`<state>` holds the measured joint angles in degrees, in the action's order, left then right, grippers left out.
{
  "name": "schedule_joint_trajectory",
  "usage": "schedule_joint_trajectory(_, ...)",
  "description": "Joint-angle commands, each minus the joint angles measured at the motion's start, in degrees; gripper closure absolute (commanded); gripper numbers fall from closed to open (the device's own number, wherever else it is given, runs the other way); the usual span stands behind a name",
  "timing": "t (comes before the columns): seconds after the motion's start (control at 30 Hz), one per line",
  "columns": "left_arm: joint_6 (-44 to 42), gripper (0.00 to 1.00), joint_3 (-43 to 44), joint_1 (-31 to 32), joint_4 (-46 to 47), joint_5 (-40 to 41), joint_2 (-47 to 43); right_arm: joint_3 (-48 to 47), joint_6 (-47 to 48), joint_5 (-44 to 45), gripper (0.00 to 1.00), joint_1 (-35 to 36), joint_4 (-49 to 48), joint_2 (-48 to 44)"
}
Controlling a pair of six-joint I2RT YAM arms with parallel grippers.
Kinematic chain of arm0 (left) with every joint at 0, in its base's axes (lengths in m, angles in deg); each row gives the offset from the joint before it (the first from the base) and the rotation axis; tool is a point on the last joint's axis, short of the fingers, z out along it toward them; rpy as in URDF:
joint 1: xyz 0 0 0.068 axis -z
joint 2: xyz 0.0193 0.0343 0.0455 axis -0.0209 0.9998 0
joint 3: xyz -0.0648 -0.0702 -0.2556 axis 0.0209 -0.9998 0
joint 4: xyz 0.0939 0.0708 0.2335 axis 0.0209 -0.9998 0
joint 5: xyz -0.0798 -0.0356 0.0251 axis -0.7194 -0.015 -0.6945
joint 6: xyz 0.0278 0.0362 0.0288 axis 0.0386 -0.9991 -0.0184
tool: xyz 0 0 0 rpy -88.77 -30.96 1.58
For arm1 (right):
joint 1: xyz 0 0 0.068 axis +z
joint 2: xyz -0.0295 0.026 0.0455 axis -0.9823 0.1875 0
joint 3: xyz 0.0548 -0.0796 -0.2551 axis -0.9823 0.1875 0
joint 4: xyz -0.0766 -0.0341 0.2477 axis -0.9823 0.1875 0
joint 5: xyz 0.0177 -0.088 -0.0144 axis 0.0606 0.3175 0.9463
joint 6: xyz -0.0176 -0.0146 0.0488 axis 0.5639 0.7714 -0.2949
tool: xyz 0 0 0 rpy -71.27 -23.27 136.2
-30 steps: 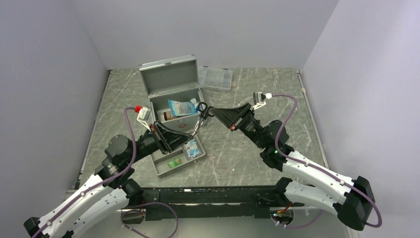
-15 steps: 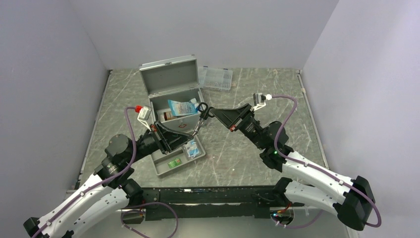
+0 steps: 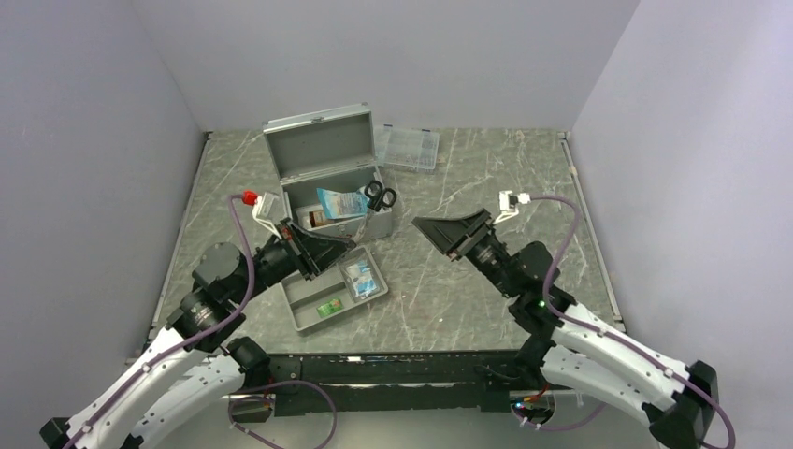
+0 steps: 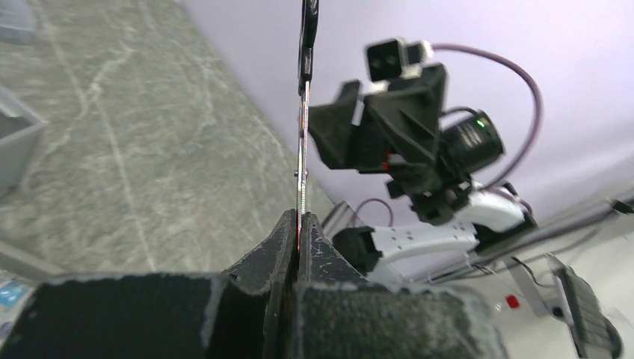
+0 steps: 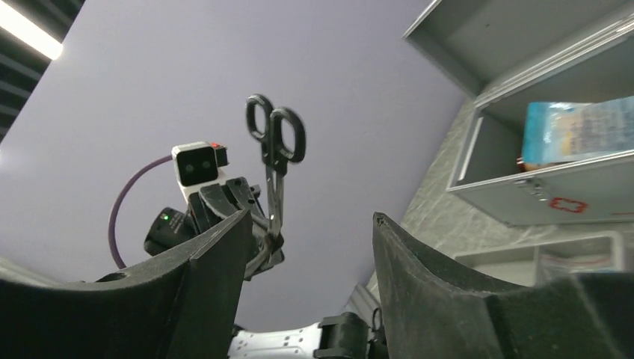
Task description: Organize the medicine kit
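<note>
The medicine kit [image 3: 323,154] is a grey metal box that stands open at the back left, its lid upright. A blue packet [image 3: 341,201] leans inside it. My left gripper [image 3: 349,246] is shut on the blade end of black-handled scissors [image 3: 379,196], whose handles stick up over the kit's front right corner. In the left wrist view the blades [image 4: 302,149] rise edge-on from my shut gripper [image 4: 299,221]. My right gripper [image 3: 432,227] stands open and apart from the scissors, to their right. Through its open gripper [image 5: 310,217] I see the scissors [image 5: 275,142] and the kit [image 5: 553,191].
A shallow grey divided tray [image 3: 309,297] lies in front of the kit, holding a clear packet [image 3: 361,279] and a small green item [image 3: 328,308]. A flat clear compartment case [image 3: 408,147] lies behind the kit to the right. Walls enclose the table on three sides.
My right gripper has opened, let go of the scissors' handles and drawn back to the right. The left gripper has kept the blades and shifted slightly left, and the scissors now stand more upright.
</note>
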<state>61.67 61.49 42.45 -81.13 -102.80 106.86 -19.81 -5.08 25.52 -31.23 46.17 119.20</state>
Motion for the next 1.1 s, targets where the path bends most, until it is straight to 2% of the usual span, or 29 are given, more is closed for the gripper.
schedule_joint_trajectory(0.0, -5.29, 1.0, 3.5, -3.86, -4.53, 2.19, 1.04, 2.24, 5.24, 7.05, 0.37, 0.1, 10.25, -7.64)
schedule_joint_trajectory(0.13, -6.85, 1.0, 4.29, -9.87, -5.84, -1.53, 3.63, 4.05, 6.49, 9.58, 0.36, 0.03, 16.36, -13.21)
schedule_joint_trajectory(0.37, -6.1, 1.0, 5.25, -22.89, -1.02, -17.65, 15.28, 5.22, 7.96, 10.55, 0.36, 0.0, 21.35, -16.97)
schedule_joint_trajectory(0.57, -8.8, 1.0, 9.6, -31.4, -1.82, -30.05, 25.14, 7.02, 7.03, 9.72, 0.36, -0.06, 22.69, -18.24)
schedule_joint_trajectory(0.7, -14.56, 1.0, 16.28, -35.39, -9.18, -37.16, 32.71, 8.09, 6.84, 9.38, 0.36, -0.08, 23.24, -19.53)
schedule_joint_trajectory(0.83, -20.48, 1.0, 21.44, -36.28, -15.75, -40.86, 40.0, 9.18, 6.0, 8.46, 0.35, -0.06, 22.81, -19.79)
schedule_joint_trajectory(1.0, -30.05, 1.0, 29.78, -37.28, -29.3, -39.65, 46.51, 10.59, 5.35, 7.86, 0.35, -0.06, 23.48, -21.41)
schedule_joint_trajectory(1.07, -31.99, 1.0, 31.22, -37.98, -31.12, -38.8, 48.38, 10.86, 5.35, 8.01, 0.35, -0.05, 24.11, -22.26)
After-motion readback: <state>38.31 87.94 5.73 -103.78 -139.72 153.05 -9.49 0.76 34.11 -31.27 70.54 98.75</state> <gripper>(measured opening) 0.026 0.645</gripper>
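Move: Some 23 cm ahead of the left hand, 6 cm to its left and 29 cm below, lies the middle of the open case, which the scissors in its shut fingers are bound for. The grey tray is nearer, about 6 cm ahead, 6 cm left and 33 cm down. The blue packet lies inside the case, roughly 23 cm ahead, 4 cm left and 27 cm below. From the empty right hand the case is about 19 cm ahead, 17 cm left and 29 cm below. Keeping its pinch on the scissors' blades, handles sticking out past the fingertips, the left hand swings about 17 cm forward and 6 cm left while sinking some 10 cm, with a brief small rise on the way. It goes past the tray to the case as its fingers tip down. The right hand, already open and clear of the scissors, backs off down and to the right. ##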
